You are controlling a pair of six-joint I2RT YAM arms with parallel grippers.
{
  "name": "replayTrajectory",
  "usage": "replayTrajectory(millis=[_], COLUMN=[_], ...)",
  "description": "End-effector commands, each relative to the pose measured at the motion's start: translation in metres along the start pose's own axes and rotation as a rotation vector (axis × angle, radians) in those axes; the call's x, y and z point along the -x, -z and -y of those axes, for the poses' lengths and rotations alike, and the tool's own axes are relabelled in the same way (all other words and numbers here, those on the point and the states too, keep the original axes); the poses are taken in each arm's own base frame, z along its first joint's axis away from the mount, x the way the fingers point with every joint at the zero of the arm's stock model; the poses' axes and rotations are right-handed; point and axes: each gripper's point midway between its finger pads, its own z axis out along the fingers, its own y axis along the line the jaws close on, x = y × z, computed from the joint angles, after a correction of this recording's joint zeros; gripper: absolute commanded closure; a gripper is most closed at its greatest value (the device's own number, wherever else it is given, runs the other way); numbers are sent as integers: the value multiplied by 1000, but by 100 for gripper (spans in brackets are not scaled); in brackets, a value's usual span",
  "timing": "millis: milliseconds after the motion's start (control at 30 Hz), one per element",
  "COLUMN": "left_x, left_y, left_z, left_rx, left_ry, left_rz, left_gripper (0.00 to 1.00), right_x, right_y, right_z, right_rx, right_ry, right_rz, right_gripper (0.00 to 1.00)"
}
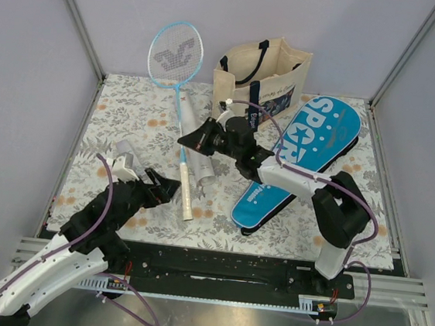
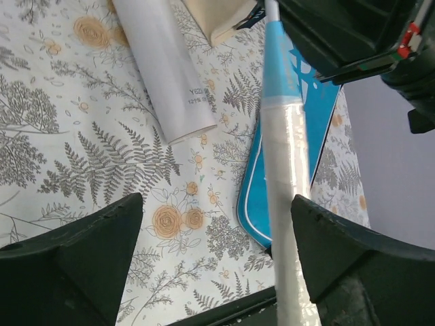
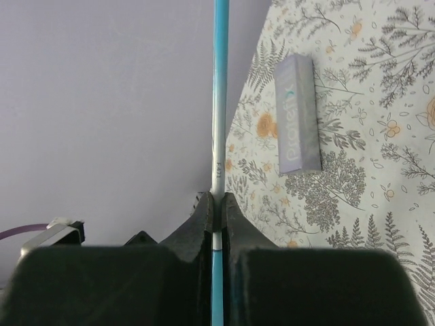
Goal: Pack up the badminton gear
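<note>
A light-blue racket lies slanted over the floral table, its white handle pointing toward the arms. My right gripper is shut on its thin shaft, pinching it between both fingers. My left gripper is open, jaws wide on either side of the handle, which runs close to the right-hand finger. The long white tube lies beside the shaft, also seen from the left wrist as the tube. The blue "SPORT" case lies flat at the right.
A cream tote bag with navy straps stands at the back against the wall. A small grey box lies on the table at the left, near my left arm. Grey walls close in the table on three sides.
</note>
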Motion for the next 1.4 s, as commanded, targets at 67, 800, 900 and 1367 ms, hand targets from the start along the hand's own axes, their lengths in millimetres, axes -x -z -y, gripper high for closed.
replayTrajectory(millis=[67, 800, 900, 1367], left_x=[23, -40, -61, -170], left_y=[9, -44, -54, -93], left_z=[29, 132, 150, 207], left_rx=[-100, -333, -384, -567], left_ry=[-116, -626, -671, -941], left_rz=[39, -140, -166, -250], left_gripper=[5, 21, 25, 32], right_x=[52, 78, 67, 28], right_y=[59, 318, 347, 411], right_z=[-75, 55, 82, 165], right_rx=[181, -596, -697, -982], right_ry=[93, 104, 79, -36], right_rz=[170, 637, 678, 712], right_gripper=[100, 100, 100, 100])
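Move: The near end of the blue racket bag lies about 28 cm to the right of my empty, open left hand, level with it and some 15 cm below; the white tube's middle is 26 cm ahead and 6 cm right. From my right hand, already gripping the racket's shaft, that near end is about 24 cm right, 8 cm back and 19 cm down, with the tube 17 cm ahead and 2 cm right, and the tote bag 33 cm ahead and 23 cm right. I swing the racket about 40 cm right and some 10 cm back, keeping my right fingers shut on its shaft. I lift it high over the bag's near end, then sink to below my starting height, turning clockwise all the way. Once the racket is moving off, my left hand sweeps about 25 cm right towards that near end, dipping late, rolling its left side up and turning clockwise some 50 degrees while its fingers narrow partway, touching nothing. ##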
